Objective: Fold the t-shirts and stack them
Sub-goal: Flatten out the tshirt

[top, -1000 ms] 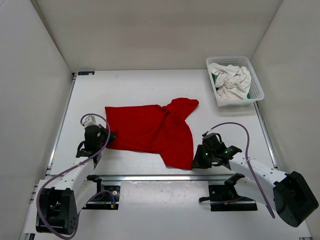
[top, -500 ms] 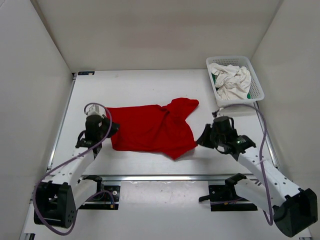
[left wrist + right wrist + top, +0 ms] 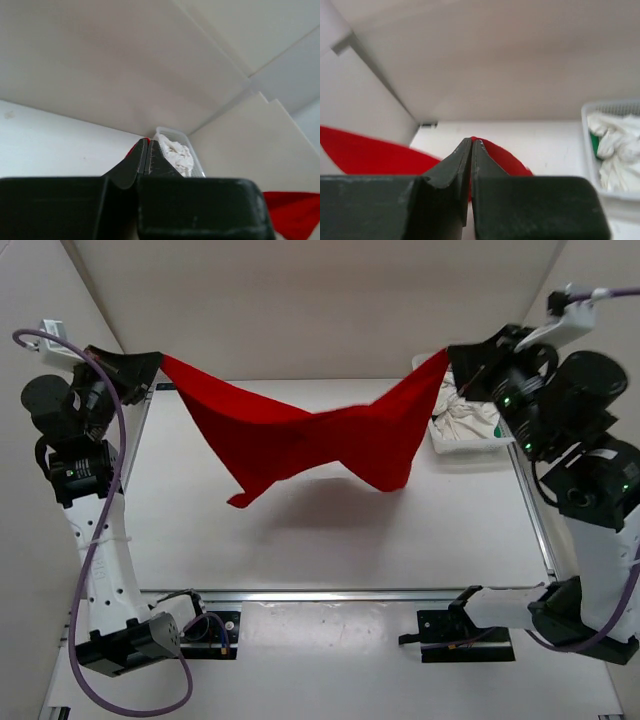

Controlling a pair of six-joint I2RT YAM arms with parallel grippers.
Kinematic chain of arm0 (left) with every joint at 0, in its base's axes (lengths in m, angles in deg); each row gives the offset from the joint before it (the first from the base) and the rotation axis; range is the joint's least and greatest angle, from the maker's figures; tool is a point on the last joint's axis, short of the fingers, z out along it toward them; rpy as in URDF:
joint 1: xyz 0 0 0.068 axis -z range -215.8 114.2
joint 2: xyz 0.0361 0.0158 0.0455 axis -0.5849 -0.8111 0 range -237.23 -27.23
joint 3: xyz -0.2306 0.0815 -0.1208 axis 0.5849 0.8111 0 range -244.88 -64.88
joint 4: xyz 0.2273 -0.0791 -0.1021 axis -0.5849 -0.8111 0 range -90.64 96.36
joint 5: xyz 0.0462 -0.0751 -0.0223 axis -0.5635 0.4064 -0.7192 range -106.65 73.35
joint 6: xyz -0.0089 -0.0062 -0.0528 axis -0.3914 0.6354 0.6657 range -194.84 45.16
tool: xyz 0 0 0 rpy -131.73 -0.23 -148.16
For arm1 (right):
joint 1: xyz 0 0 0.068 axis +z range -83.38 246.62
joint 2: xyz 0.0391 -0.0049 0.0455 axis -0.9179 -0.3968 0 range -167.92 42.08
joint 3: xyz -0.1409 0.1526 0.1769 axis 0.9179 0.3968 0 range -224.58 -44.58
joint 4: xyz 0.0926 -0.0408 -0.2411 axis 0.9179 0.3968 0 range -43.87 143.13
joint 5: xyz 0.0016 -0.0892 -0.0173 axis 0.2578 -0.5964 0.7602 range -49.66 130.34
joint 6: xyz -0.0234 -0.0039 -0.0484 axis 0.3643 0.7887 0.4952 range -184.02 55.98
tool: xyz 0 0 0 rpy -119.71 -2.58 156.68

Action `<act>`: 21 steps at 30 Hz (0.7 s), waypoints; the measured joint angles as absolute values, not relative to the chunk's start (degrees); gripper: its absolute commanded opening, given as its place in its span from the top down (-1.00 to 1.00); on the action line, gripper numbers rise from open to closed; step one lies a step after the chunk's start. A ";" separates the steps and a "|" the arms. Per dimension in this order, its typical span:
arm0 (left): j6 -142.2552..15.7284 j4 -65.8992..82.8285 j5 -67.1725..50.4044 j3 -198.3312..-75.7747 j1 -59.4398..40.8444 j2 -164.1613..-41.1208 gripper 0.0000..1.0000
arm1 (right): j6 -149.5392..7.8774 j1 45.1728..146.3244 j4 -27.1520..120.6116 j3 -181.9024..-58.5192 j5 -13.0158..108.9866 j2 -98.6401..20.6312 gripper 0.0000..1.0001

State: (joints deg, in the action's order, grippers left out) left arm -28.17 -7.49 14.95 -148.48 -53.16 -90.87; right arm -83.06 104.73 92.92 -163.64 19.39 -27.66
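Observation:
The red t-shirt (image 3: 310, 440) hangs in the air above the table, stretched between both arms and sagging in the middle. My left gripper (image 3: 150, 360) is raised at the far left, shut on one corner of the red cloth (image 3: 141, 141). High at the right, my right gripper (image 3: 450, 358) is shut on the other corner (image 3: 500, 157). A white t-shirt (image 3: 465, 405) lies crumpled in the basket, with a bit of green t-shirt (image 3: 497, 430) showing under it. The green cloth (image 3: 592, 142) also shows in the right wrist view.
A white mesh basket (image 3: 515, 410) stands at the table's back right corner. White walls (image 3: 300, 300) enclose the table on three sides. A metal rail (image 3: 340, 593) runs along the near edge, with the arm bases on the near side of it.
Both arms have risen from table height to high up, lifting the red t-shirt off the table and spreading it between them. The right gripper closed on the cloth a second ago.

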 measured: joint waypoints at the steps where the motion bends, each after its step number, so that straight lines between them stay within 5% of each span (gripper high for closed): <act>1: -27.58 -7.75 15.76 -150.36 -53.32 -91.13 1.00 | -81.67 104.93 92.85 -168.12 18.24 -29.60 1.00; 5: -25.92 -9.54 18.07 -154.73 -53.47 -91.66 1.00 | -76.79 104.14 92.77 -178.85 17.54 -36.66 1.00; 9: -28.80 -12.47 12.46 -155.64 -51.65 -92.42 1.00 | -75.87 89.43 90.21 -178.26 29.71 -41.30 0.99; 15: -32.39 -11.53 3.47 -141.85 -46.06 -93.78 1.00 | -75.31 78.22 87.89 -178.42 43.92 -56.92 1.00; 21: -32.87 -11.22 -2.73 -143.10 -40.27 -112.58 1.00 | -75.87 73.52 87.19 -183.93 53.08 -79.09 1.00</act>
State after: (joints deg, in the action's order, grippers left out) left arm -32.87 -11.22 -2.73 -143.10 -40.27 -112.58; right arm -75.87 73.52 87.19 -183.93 53.08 -79.09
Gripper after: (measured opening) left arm 0.024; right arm 0.008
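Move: The t-shirt hangs from both hands, its middle about 20 cm right of the left hand, 5 cm nearer the base and 15 cm below it. The bare far table is some 16 cm ahead, 20 cm right and 48 cm below the left hand; from the right hand, about 24 cm ahead, 20 cm left and 55 cm down. The basket of white cloth stands roughly 26 cm ahead of the right hand, 22 cm right, 50 cm below. Up a few centimetres first, then forward and down in one quick fling, both hands keep their pinch on the red shirt's corners and cast it out over the far table. The right mainly reaches forward, some 30 cm, to the basket's left side while sinking; the left mostly drops, moving forward about half as far as it sinks. Both wrists tip downward, the left by about 30 degrees. ##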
